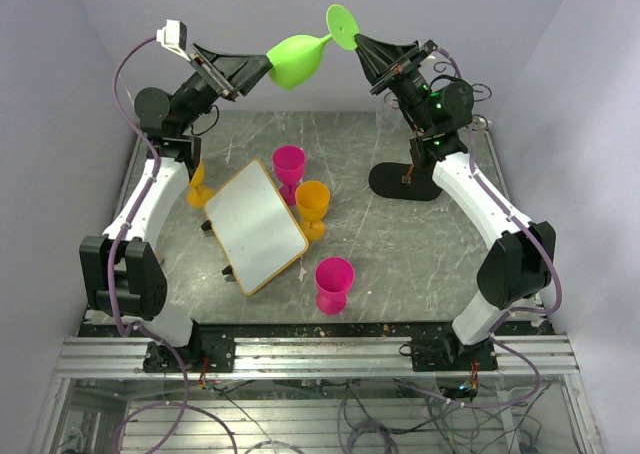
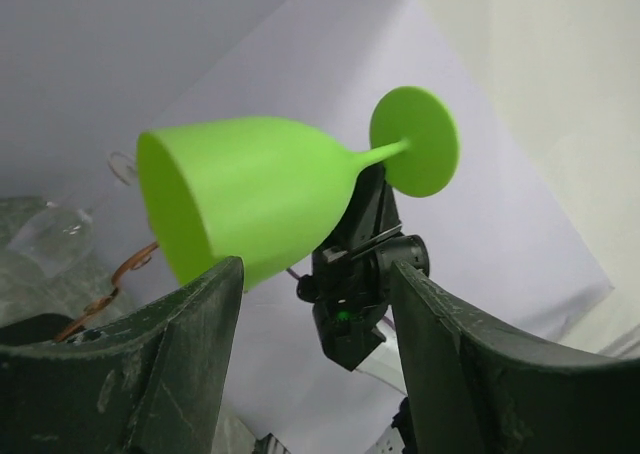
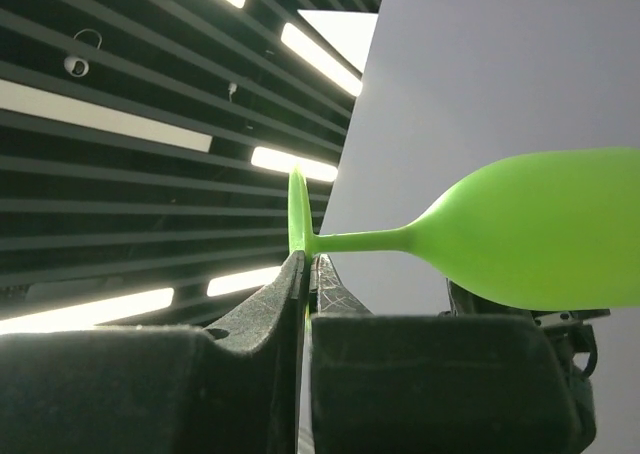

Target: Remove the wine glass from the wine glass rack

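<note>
A lime green wine glass is held on its side, high above the table's back. My right gripper is shut on the edge of its round foot, seen edge-on between the pads in the right wrist view; the bowl points away. My left gripper is open, its fingers wide apart, with the bowl just past the tip of its left finger. The wine glass rack's flat black oval base lies on the table under the right arm; its wire arms are mostly hidden behind that arm.
On the grey table stand a pink cup, an orange cup, another pink cup nearer the front, and an orange cup behind the left arm. A white board with a wooden rim lies tilted at centre left.
</note>
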You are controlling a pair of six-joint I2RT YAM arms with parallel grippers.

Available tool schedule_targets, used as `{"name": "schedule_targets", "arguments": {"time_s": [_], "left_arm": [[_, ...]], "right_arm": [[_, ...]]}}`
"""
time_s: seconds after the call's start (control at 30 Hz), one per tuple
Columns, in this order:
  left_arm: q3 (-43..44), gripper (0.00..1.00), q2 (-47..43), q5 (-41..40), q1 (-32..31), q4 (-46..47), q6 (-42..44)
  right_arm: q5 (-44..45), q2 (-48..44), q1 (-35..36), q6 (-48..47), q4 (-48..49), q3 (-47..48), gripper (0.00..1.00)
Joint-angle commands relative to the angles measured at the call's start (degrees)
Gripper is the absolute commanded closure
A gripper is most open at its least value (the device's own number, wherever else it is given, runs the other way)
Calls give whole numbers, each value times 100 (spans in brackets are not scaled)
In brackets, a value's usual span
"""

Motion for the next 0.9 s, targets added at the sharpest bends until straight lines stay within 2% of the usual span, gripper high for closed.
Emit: {"name": "schedule_targets", "arguments": {"time_s": [0.0, 0.03, 0.1, 0.27, 0.4, 0.53, 0.63, 0.67, 0.73, 0.77, 0.87], "left_arm": [[-129, 28, -602, -142, 113, -1025, 941], [-146, 28, -685, -240, 149, -1351, 1073], [-261, 27, -746, -275, 262, -1287, 1004], [-575, 29, -357, 34, 329, 519, -334], [-591, 31, -153, 137, 292, 1449, -941], [-527, 35, -181, 236, 274, 1461, -953], [-532, 52, -203, 325, 274, 1494, -963], [-530, 64, -203, 365, 274, 1431, -935], [-542, 89, -180, 433, 295, 1281, -910], [-540, 93, -165, 484, 319, 1207, -899], [-517, 93, -204, 661, 469, 574, -518]], "right_arm": [[115, -298, 15, -188, 61, -41, 100], [100, -340, 19, -213, 18, -48, 100], [36, -387, 31, -191, 74, -29, 100], [-35, -401, 242, -308, -107, 101, 100], [-72, -152, 416, -71, 152, 116, 100], [-53, 35, 545, -27, 223, 100, 100], [50, 31, 551, -356, 70, 73, 100], [71, -7, 549, -501, -31, 33, 100], [182, -131, 469, -883, -355, -34, 88], [248, -205, 396, -1093, -559, -81, 82], [414, -543, 24, -2018, -1348, -236, 65]]}}
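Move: About 8 cm to the left hand's right, 3 cm ahead and slightly above lies the middle of the green wine glass, its open rim nearest. The right hand pinches its foot, with the glass's middle 7 cm left, 2 cm back and 3 cm below. The rack is 17 cm right, 11 cm ahead and 32 cm below. From the left hand, a pink glass stands 6 cm right, 8 cm ahead, and an orange glass 11 cm right, 4 cm back, both 40 cm below. Bringing the green glass over to the waiting left hand, the right hand goes about 4 cm left and 3 cm back, then opens off the foot and heads forward and down some 6 cm. The left hand edges 2 cm left, shuts its fingers on the rim wall, one finger inside the bowl, and draws back about 3 cm. ##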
